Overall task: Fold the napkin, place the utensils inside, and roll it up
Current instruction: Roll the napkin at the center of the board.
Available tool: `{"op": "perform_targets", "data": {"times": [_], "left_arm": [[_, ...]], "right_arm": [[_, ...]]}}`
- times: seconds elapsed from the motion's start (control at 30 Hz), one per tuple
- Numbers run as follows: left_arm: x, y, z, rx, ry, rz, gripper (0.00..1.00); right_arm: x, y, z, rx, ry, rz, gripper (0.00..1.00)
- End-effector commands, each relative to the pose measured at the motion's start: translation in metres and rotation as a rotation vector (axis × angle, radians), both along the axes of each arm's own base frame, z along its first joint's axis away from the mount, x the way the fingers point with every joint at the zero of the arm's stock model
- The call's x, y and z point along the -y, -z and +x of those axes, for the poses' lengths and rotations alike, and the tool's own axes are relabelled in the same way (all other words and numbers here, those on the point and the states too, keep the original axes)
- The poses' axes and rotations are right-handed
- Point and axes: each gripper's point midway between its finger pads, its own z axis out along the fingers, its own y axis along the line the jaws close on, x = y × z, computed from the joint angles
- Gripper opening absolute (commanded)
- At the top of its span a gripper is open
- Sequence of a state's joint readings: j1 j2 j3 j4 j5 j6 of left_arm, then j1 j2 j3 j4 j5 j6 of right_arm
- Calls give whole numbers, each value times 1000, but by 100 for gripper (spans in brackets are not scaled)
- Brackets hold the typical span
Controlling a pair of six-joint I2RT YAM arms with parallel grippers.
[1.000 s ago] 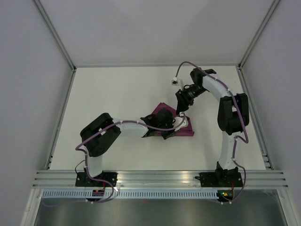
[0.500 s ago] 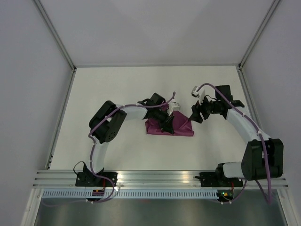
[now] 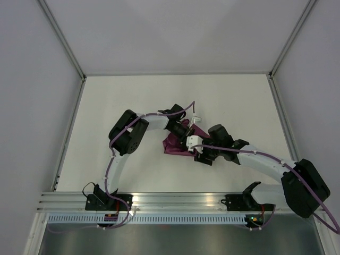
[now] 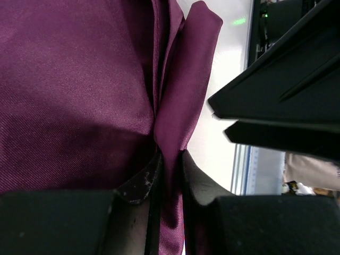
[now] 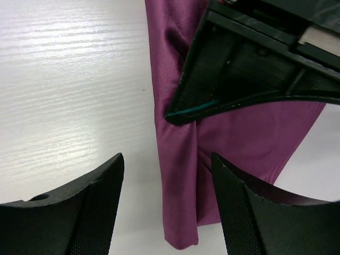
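The plum-purple napkin [image 3: 171, 144] lies bunched and partly folded at mid-table. My left gripper [image 3: 187, 139] reaches over it from the far side. In the left wrist view, the left gripper [image 4: 170, 159] is shut on a raised fold of the napkin [image 4: 79, 85]. My right gripper [image 3: 199, 156] sits at the cloth's near right edge. The right wrist view shows the right gripper [image 5: 167, 159] open, straddling a rolled edge of the napkin [image 5: 178, 186] without touching it. The left gripper's black body [image 5: 249, 64] hangs just beyond. The utensils are hidden.
The white table [image 3: 117, 106] is bounded by grey walls on three sides. An aluminium rail [image 3: 180, 201] runs along the near edge by the arm bases. The two grippers are very close together over the napkin.
The right arm swung in from the far right to the napkin's near edge, its jaws widening. The left arm shifted to reach from the far side and closed on a fold.
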State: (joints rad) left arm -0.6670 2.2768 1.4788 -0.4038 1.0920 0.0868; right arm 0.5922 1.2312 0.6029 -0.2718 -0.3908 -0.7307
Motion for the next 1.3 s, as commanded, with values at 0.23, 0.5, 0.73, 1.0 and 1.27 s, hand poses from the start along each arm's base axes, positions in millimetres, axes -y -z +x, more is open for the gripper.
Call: {"op": "perform_targets", "data": {"times": [0.23,0.5,0.73,1.0,1.27], "left_arm": [[-18,39,-16,-103,-22,156,2],[-17,26,-14,-93,-8,123,5],[-12,-23,18,48,-56,71,36],[-20,-85,83,266,-240,65,44],[-61,-132,143,521,-559,168,44]], "right_arm": [[-12,36,7,143,-35,-151,69],[-5,58,2,120,-42,-251,29],[3,65,-23,-43,-67,-309,15],[-3,54,-35,-243,-87,-269,13],[-8,37,-36,-533,-151,-206,13]]}}
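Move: The right hand goes for the napkin's rolled near edge, about 2 cm to its left and 4 cm below its open fingers. The left fingers already pinch that roll some 7 cm to the left of the right hand, so the right's grasp spot lies about 5 cm to the left hand's right and 1 cm nearer the base. The roll's free right end is about 5 cm to the right hand's right; the unrolled flap's far corner is roughly 14 cm ahead and 8 cm left of the right hand. The right fingers close on the rolled edge beside the left hand's pinch after sinking nearly 4 cm and easing 2 cm left, then the right wrist turns the grip forward, top going away from the base, by some 25 degrees. The left fingers hold at first, then open and let go; that hand leaves forward, up and a little left, tilting back and turning counter-clockwise. ##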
